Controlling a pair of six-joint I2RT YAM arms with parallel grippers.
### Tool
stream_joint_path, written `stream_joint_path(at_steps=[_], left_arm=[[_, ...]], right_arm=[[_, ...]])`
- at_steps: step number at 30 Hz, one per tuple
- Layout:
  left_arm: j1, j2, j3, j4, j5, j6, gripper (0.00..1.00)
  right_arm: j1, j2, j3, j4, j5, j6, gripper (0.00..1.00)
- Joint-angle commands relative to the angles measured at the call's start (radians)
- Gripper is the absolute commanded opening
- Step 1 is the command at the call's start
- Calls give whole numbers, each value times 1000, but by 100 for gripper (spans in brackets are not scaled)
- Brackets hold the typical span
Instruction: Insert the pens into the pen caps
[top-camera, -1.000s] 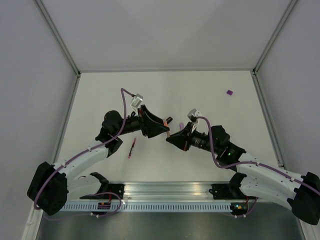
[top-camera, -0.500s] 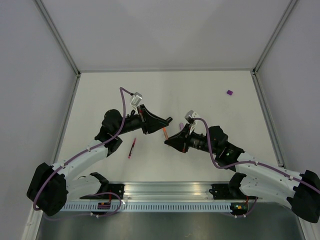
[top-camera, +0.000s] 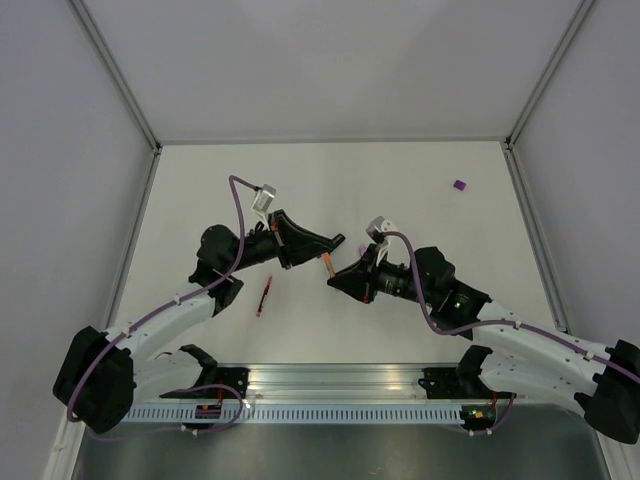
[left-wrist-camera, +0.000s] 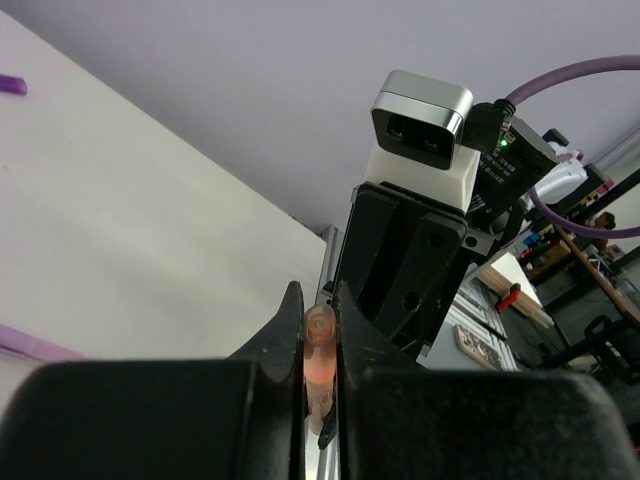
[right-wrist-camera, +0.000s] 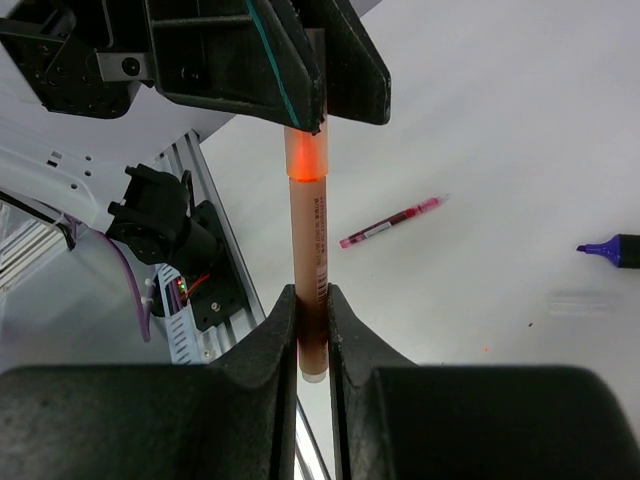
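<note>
The orange pen (right-wrist-camera: 307, 250) hangs above the table between both arms. My right gripper (right-wrist-camera: 308, 300) is shut on its lower barrel. My left gripper (left-wrist-camera: 318, 300) is shut on the glowing orange pen cap (right-wrist-camera: 305, 155) at the pen's other end, and the cap (left-wrist-camera: 319, 352) shows end-on between the fingers. From above, the pen (top-camera: 326, 265) bridges the left gripper (top-camera: 333, 244) and the right gripper (top-camera: 335, 281). A thin red pen (top-camera: 264, 297) lies on the table to the left. A purple cap (top-camera: 459, 186) sits at the far right.
A purple-tipped black marker (right-wrist-camera: 612, 250) lies on the table at the right edge of the right wrist view. The metal rail (top-camera: 340, 385) with both arm bases runs along the near edge. Grey walls enclose the white table (top-camera: 400, 190).
My left gripper's jaws have gone from open to shut on the orange cap. Both grippers rose slightly, with the pen still in the right one.
</note>
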Motion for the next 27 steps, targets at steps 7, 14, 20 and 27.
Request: stream_joint_path(at_steps=[7,14,20,27], left_arm=[[-28,-18,-130,194,57,-195,2],[-67,11,-189,222,1,-193,2],[-82,21,-218,237,-42,-193,2],[-86,-8,-241,223,-90,-176,2]], right_arm=[[-8,49,332,53,138,-135,0],[-8,125,437,65,175,-189,0],[-11,190,510,91,176,-210,0],[-11,234,512,102,169,-200,0]])
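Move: The orange pen, held by the right hand, has its middle some 2 cm back of the left hand, 1 cm right and 4 cm below. The dark marker lies about 18 cm ahead, 3 cm right and 26 cm below; the red pen 6 cm ahead, 16 cm left, equally low. From the right hand, the cap in the left fingers is about 4 cm ahead, 1 cm left and 5 cm above. Both hands rise together, then carry the pinched orange pen forward-left, right hand about 5 cm, left turning some 20 degrees. ##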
